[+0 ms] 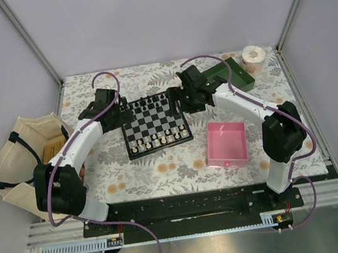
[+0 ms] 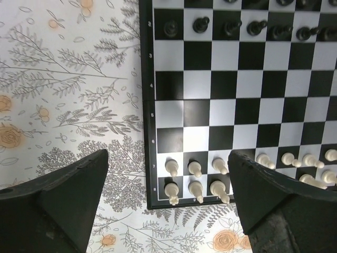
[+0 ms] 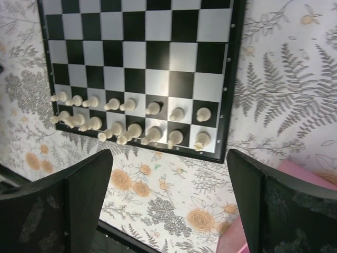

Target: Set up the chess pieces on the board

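The board [image 1: 155, 121] lies in the middle of the flowered tablecloth. Cream-white chess pieces [image 1: 158, 141] stand in two rows along its near edge, and black chess pieces [image 1: 150, 101] line its far edge. My left gripper [image 1: 122, 112] hovers at the board's far left corner, open and empty. My right gripper [image 1: 184, 102] hovers at the far right corner, also open and empty. The left wrist view shows the board [image 2: 247, 110] with white pieces [image 2: 195, 179] between the spread fingers [image 2: 68, 200] and black ones [image 2: 231, 26] beyond. The right wrist view shows the board [image 3: 158, 52] and both white rows [image 3: 126, 122].
A pink tray [image 1: 227, 144] sits right of the board, its corner in the right wrist view [image 3: 310, 174]. A green tray [image 1: 228, 74] and a tape roll [image 1: 253, 58] stand at the back right. A cloth bag [image 1: 24, 157] lies off the table's left edge.
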{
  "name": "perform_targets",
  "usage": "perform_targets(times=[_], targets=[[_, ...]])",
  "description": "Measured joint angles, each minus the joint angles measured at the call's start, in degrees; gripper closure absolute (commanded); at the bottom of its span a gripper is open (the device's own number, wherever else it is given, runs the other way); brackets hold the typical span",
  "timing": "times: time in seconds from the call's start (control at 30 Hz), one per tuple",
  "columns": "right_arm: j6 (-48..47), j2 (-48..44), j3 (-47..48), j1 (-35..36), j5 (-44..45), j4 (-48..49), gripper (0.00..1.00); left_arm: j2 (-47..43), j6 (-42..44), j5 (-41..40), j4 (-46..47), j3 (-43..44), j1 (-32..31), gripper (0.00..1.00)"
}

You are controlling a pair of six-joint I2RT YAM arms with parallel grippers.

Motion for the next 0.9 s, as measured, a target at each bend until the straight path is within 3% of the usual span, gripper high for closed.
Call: perform_targets(times=[0.4,0.9], targets=[[-0.9,-4.0,-4.8,-5.4,4.8,1.3,0.01,-2.4,-1.7,0.1,3.1,0.0,6.6,0.01],[-7.6,-18.4,-15.5,-9.3,28.1,13.4,0.01,-3.7,-1.7,-0.1,4.2,-0.2,6.6,0.01]])
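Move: The chess board's middle lies some 12 cm to the right of the left hand, about 4 cm ahead and 11 cm below; the white pieces at the near left corner are roughly 6 cm back and 1 cm right. From the right hand, the board's middle is about 12 cm left, 2 cm ahead and 14 cm down. The green tray is some 19 cm ahead and 22 cm right, the pink box about 12 cm back and 17 cm right. Heading clear of the board, the empty right hand sweeps about 16 cm right towards the green tray, working 5 cm forward; after a slight dip it rises 6 to 7 cm, its fingers tipping up and swinging clockwise some 25 degrees each. The left hand backs off too, about 4 cm left, rising 3 cm and edging forward, then almost stops sideways. Both grippers stay wide open and touch nothing. ##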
